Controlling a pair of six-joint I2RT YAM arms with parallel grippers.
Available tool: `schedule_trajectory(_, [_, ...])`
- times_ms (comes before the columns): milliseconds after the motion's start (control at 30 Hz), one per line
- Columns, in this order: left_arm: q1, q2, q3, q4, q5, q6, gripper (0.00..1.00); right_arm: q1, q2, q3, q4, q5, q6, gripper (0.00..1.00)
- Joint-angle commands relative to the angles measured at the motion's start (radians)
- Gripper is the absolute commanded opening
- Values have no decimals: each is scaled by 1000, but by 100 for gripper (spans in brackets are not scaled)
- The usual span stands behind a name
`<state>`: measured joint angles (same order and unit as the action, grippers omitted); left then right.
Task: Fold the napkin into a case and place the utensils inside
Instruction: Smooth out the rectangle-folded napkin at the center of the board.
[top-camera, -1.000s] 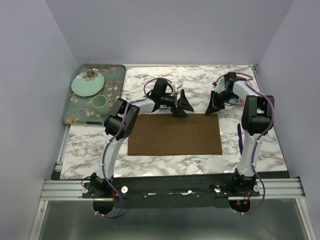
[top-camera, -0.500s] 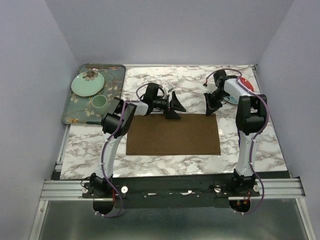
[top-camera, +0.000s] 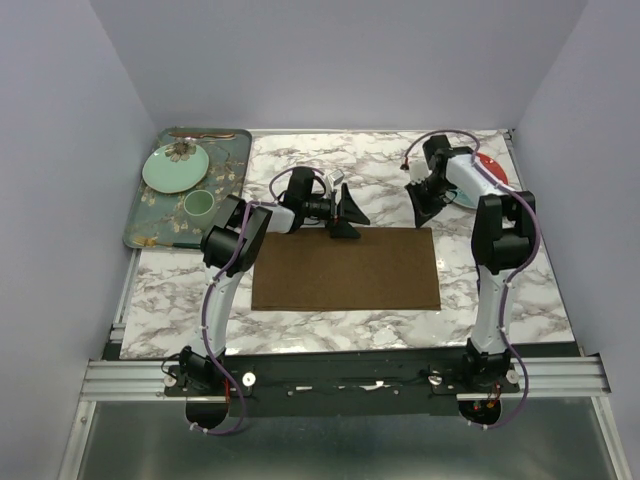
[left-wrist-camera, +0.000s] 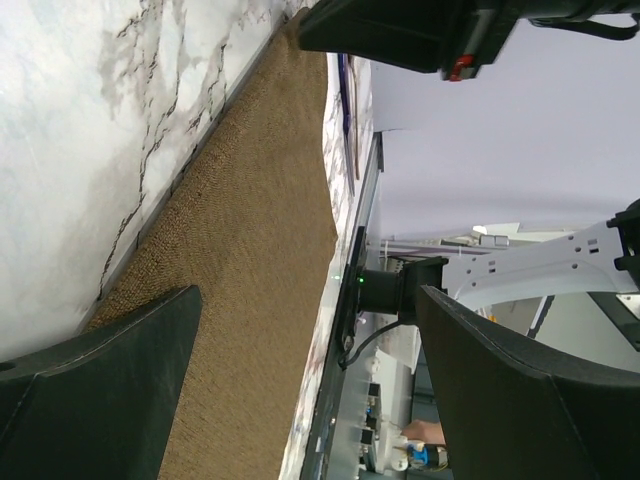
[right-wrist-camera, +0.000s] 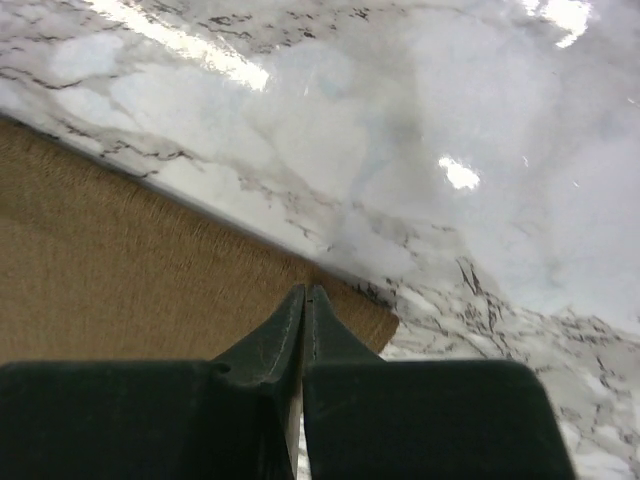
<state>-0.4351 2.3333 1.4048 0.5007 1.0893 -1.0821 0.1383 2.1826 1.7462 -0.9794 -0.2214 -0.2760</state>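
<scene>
The brown napkin (top-camera: 345, 268) lies flat on the marble as a wide rectangle. My left gripper (top-camera: 345, 215) hovers open at the napkin's far edge, near the centre. In the left wrist view the cloth (left-wrist-camera: 230, 250) runs between the spread fingers of that gripper (left-wrist-camera: 305, 300). My right gripper (top-camera: 425, 205) hangs shut just behind the far right corner. In the right wrist view its tips (right-wrist-camera: 305, 290) meet above that corner of the napkin (right-wrist-camera: 120, 250), holding nothing I can see. A thin copper-brown utensil (top-camera: 198, 134) lies at the tray's far edge. A slim blue strip (left-wrist-camera: 346, 110) shows beyond the napkin's right end.
A dark green floral tray (top-camera: 150, 225) at the far left holds a pale green plate (top-camera: 175, 167) and a cup (top-camera: 198, 204). A red disc (top-camera: 490, 165) lies at the far right behind the right arm. Purple walls close in three sides.
The napkin has shifted slightly left. My left gripper moved left along the far edge. My right gripper turned near the far right corner.
</scene>
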Motion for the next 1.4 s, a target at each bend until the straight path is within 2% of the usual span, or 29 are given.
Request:
schedule_trajectory(0, [13,17,-23,-22,-17,27,99,10,-101,13,-47,-32,-48,12])
schedule_trajectory(200, [13,15,-26,-16,-12,19,99,49,-93,-56,-12,23,-87,11])
schedule_trajectory(500, [22,-3,-47,-24,-2,22,99,61,-26,-97,44,215,-228,9])
schedule_trajectory(700, [51,-29,-78,-40,18,51,99,63,14,-39,-4,257,-233,8])
schedule_trajectory(900, [116,-83,-112,-151,63,146,99,61,39,-4,-38,266,-224,8])
schedule_trajectory(1033, [186,-118,-113,-324,93,304,99,63,43,3,-45,271,-213,8])
schedule_trajectory(1100, [219,-127,-86,-498,101,468,99,63,46,4,-48,272,-210,8])
schedule_trajectory(1133, [248,-124,-64,-592,110,544,99,63,46,7,-50,275,-207,8])
schedule_trajectory(1167, [263,-117,-6,-792,119,737,99,63,48,6,-50,274,-206,8])
schedule_trajectory(1233, [301,-75,61,-1018,177,963,99,63,48,9,-51,277,-203,8])
schedule_trajectory(1267, [314,-59,124,-1229,191,1057,99,63,51,10,-54,278,-201,8])
schedule_trajectory(1300, [325,-23,150,-1328,202,1243,99,63,51,13,-56,278,-200,8])
schedule_trajectory(1367, [364,-15,137,-1386,208,1262,99,63,55,21,-61,280,-198,8])
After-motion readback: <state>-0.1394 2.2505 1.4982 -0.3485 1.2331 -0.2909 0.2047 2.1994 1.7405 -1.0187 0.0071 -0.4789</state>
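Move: The napkin's far left corner lies about 22 cm left of the left hand, 3 cm back and a few cm lower; the napkin's middle is straight back some 12 cm. The green cup stands 36 cm to that hand's left, 2 cm farther out. The napkin's far right corner is 3 cm to the right hand's right, level ahead and just below it; the blue plate lies 12 cm right of the right hand and 9 cm ahead. Right hand hops onto the napkin's far-right corner, then open left sweeps about 14 cm left along the far edge. ##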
